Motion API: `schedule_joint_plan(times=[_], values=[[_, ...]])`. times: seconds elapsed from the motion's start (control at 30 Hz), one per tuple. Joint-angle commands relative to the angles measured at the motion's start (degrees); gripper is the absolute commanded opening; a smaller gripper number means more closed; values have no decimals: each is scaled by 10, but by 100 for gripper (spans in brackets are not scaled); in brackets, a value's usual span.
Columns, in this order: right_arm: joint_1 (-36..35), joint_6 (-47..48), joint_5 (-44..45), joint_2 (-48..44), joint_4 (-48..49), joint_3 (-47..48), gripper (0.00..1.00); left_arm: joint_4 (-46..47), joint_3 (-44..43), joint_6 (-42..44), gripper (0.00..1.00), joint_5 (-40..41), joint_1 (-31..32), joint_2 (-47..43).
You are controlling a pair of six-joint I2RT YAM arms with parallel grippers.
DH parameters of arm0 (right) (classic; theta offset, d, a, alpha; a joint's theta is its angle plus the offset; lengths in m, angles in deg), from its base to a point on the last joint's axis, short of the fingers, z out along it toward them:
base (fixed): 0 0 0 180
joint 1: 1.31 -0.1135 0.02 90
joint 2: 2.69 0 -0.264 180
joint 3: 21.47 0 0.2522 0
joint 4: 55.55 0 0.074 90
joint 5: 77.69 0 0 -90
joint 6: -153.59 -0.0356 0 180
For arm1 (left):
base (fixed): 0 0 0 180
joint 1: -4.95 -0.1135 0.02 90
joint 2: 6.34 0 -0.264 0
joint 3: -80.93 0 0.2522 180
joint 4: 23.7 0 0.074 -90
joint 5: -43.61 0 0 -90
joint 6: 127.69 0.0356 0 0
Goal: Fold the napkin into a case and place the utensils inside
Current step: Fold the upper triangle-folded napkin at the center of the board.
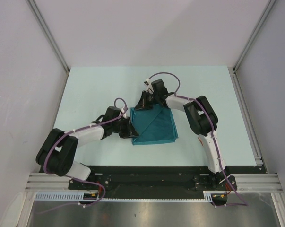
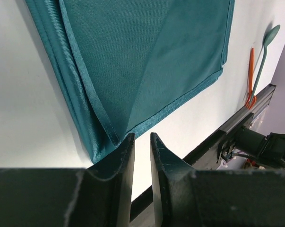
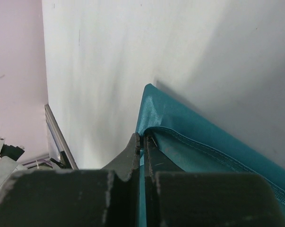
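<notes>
The teal napkin [image 1: 156, 125] lies flat mid-table as a folded square with a diagonal crease. In the right wrist view a raised edge of the napkin [image 3: 189, 142] runs into my right gripper [image 3: 143, 137], which is shut on it at the cloth's far left corner [image 1: 143, 105]. My left gripper [image 1: 133, 130] sits at the near left corner. Its jaws [image 2: 141, 136] stand a narrow gap apart with only bare table between them, and the napkin's corner [image 2: 104, 142] lies just beyond one fingertip. An orange-red utensil [image 2: 250, 75] and a teal spoon [image 2: 267, 42] lie past the cloth.
The pale table [image 1: 99, 90] is boxed in by grey walls and metal frame posts [image 1: 50, 38]. A black rail [image 2: 237, 123] runs along the table edge beside the utensils. Both arm bases stand on the black strip at the near edge [image 1: 147, 177].
</notes>
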Motion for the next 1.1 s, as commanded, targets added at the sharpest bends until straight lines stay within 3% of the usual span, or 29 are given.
schedule_joint_plan(times=[0.0, 0.4, 0.8, 0.93, 1.07], values=[[2, -9, -19, 18, 24, 31, 0, 22, -19, 10, 24, -11, -1, 2], [2, -11, -32, 37, 24, 44, 3, 23, -20, 14, 23, -3, -1, 29], [5, -20, -48, 54, 29, 65, 5, 51, 46, 8, 20, 45, -2, 20], [15, -22, -71, 54, 10, 108, 15, 57, 52, 4, 20, 50, -2, 23], [32, 18, -57, 1, -57, 106, 33, 57, 52, 5, 20, 47, -2, 24]])
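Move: My right hand still pinches the flap's tip near the napkin's far-left corner, which lies about 2 cm farther left and 2 cm below; the far-right corner is some 18 cm to the right and about level ahead. My left hand hovers over the near-left corner, which is about 2 cm back, 2 cm left and 4 cm below, with the near-right corner roughly 20 cm right and 2 cm back. I set the flap down beside the far-left corner, sinking my right hand about 1.5 cm, then spread its fingers to let go, lifting some 2 cm while easing forward. Meanwhile my left hand, barely open, goes down about 3.5 cm, slightly back and left, and brings its fingertips onto the cloth at the near-left corner. ##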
